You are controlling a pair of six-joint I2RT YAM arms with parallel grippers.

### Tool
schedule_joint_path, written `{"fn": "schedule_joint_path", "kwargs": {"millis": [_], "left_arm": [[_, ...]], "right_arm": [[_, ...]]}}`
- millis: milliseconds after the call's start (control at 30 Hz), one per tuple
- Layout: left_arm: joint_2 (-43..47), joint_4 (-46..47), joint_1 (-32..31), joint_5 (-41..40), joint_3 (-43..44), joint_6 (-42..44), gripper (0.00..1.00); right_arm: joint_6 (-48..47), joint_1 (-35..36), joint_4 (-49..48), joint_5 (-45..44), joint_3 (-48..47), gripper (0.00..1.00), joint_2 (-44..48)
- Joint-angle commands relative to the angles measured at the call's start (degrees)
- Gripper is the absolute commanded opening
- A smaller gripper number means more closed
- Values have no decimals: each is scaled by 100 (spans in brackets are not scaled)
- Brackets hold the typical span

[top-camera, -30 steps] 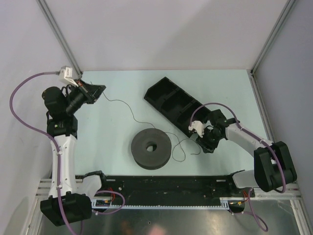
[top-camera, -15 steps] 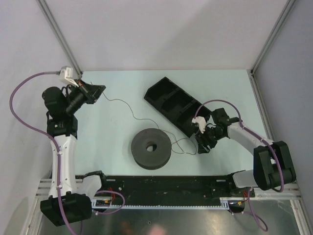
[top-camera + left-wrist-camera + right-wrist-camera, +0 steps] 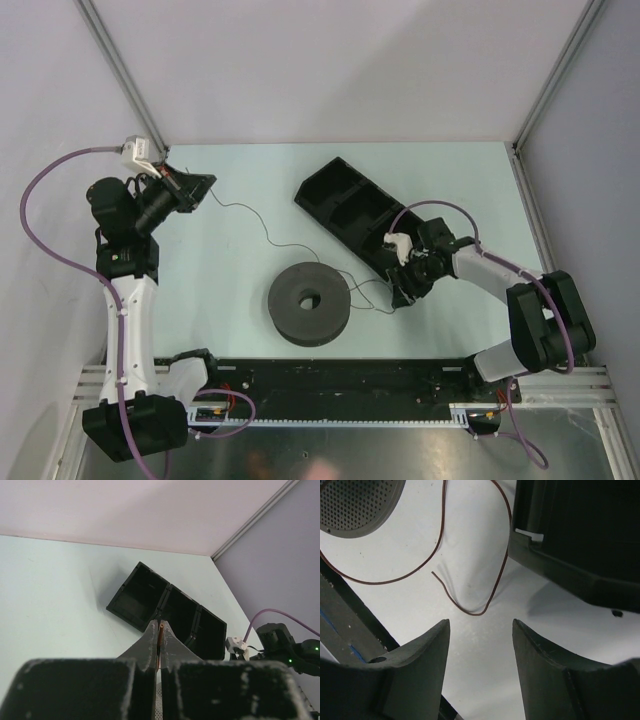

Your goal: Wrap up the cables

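Observation:
The cable [image 3: 268, 238] is a thin dark wire running from my left gripper [image 3: 207, 187] across the table to the dark grey spool [image 3: 290, 305], then on in loose loops to the right. In the left wrist view my left gripper [image 3: 160, 626] is shut on the cable's coppery end [image 3: 161, 632]. My right gripper [image 3: 400, 296] sits low to the right of the spool, at the black tray's near end. In the right wrist view it [image 3: 480, 625] stands open with nothing between its fingers, and a cable loop [image 3: 476, 613] and free end lie just ahead of the tips.
The black three-compartment tray [image 3: 580, 545] lies diagonally, its near end close to my right gripper. The spool's perforated flange [image 3: 355, 502] shows ahead on the left. A black rail [image 3: 340, 375] runs along the near table edge. Grey walls close in the back and sides.
My right gripper has moved left toward the tray's near end and the cable loops, and stands wider open than a second ago. The loops have shifted and shrunk. The left arm has not moved.

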State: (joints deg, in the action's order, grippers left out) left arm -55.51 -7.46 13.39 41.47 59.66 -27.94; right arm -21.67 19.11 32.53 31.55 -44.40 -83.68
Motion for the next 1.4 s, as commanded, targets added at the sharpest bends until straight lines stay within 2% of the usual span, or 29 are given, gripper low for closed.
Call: {"fn": "schedule_joint_path", "kwargs": {"millis": [0,233,400,700,800,867,900,967,1133,1367], "left_arm": [[44,122,50,-86,11,147,0],[17,120,46,-84,-5,90,0],[26,120,49,-112,-8,134,0],[-24,117,48,-148,29,117,0],[3,117,50,-178,9,141,0],[13,121,50,-189,-7,158,0],[22,122,50,-186,-16,167,0],[33,118,50,-202,-16,215,0],[-97,-115,62,-614,313,734,0],[-864,-446,119,-1568,1103,1744,0]], "right_arm": [[439,293,-310,-337,-218,57,-72],[780,579,-395,-877,-323,54,-358],[1197,727,-727,-1165,-295,52,-148],[1219,1258,-804,-1684,-361,42,-302],[1150,1287,-693,-1846,-367,32,-397],[1073,1250,-590,-1960,-361,17,-444],[1040,1203,-533,-1991,-364,9,-441],[916,1043,-376,-2009,-371,2,-308],[18,545,397,-2293,-523,0,653],[-2097,-1443,1023,-2744,-619,0,2050]]}}
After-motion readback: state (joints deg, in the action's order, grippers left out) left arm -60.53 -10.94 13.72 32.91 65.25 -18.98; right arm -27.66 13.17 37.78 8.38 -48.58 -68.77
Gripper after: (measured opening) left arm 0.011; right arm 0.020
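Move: The cable's free end lies on the table just ahead of the right fingers: roughly 3 cm to that hand's left, 1 cm forward and 2 cm below. The black tray's middle is some 16 cm forward and 7 cm left, its near corner reaching close to the cable; the grey spool is level ahead-wise, about 17 cm left. From the left hand the free end is about 30 cm right, 11 cm back and 34 cm down. The cable is pinched a little short of its free end: the open right fingers ease about 3 cm left and slightly down onto it and shut, then carry it right, up and forward past the tray's near corner, some 11 cm rightward, the wrist turning about 30 degrees so the fingers swing forward. The left hand keeps its grip on the other end and, late on, shifts about 5 cm left and forward. ##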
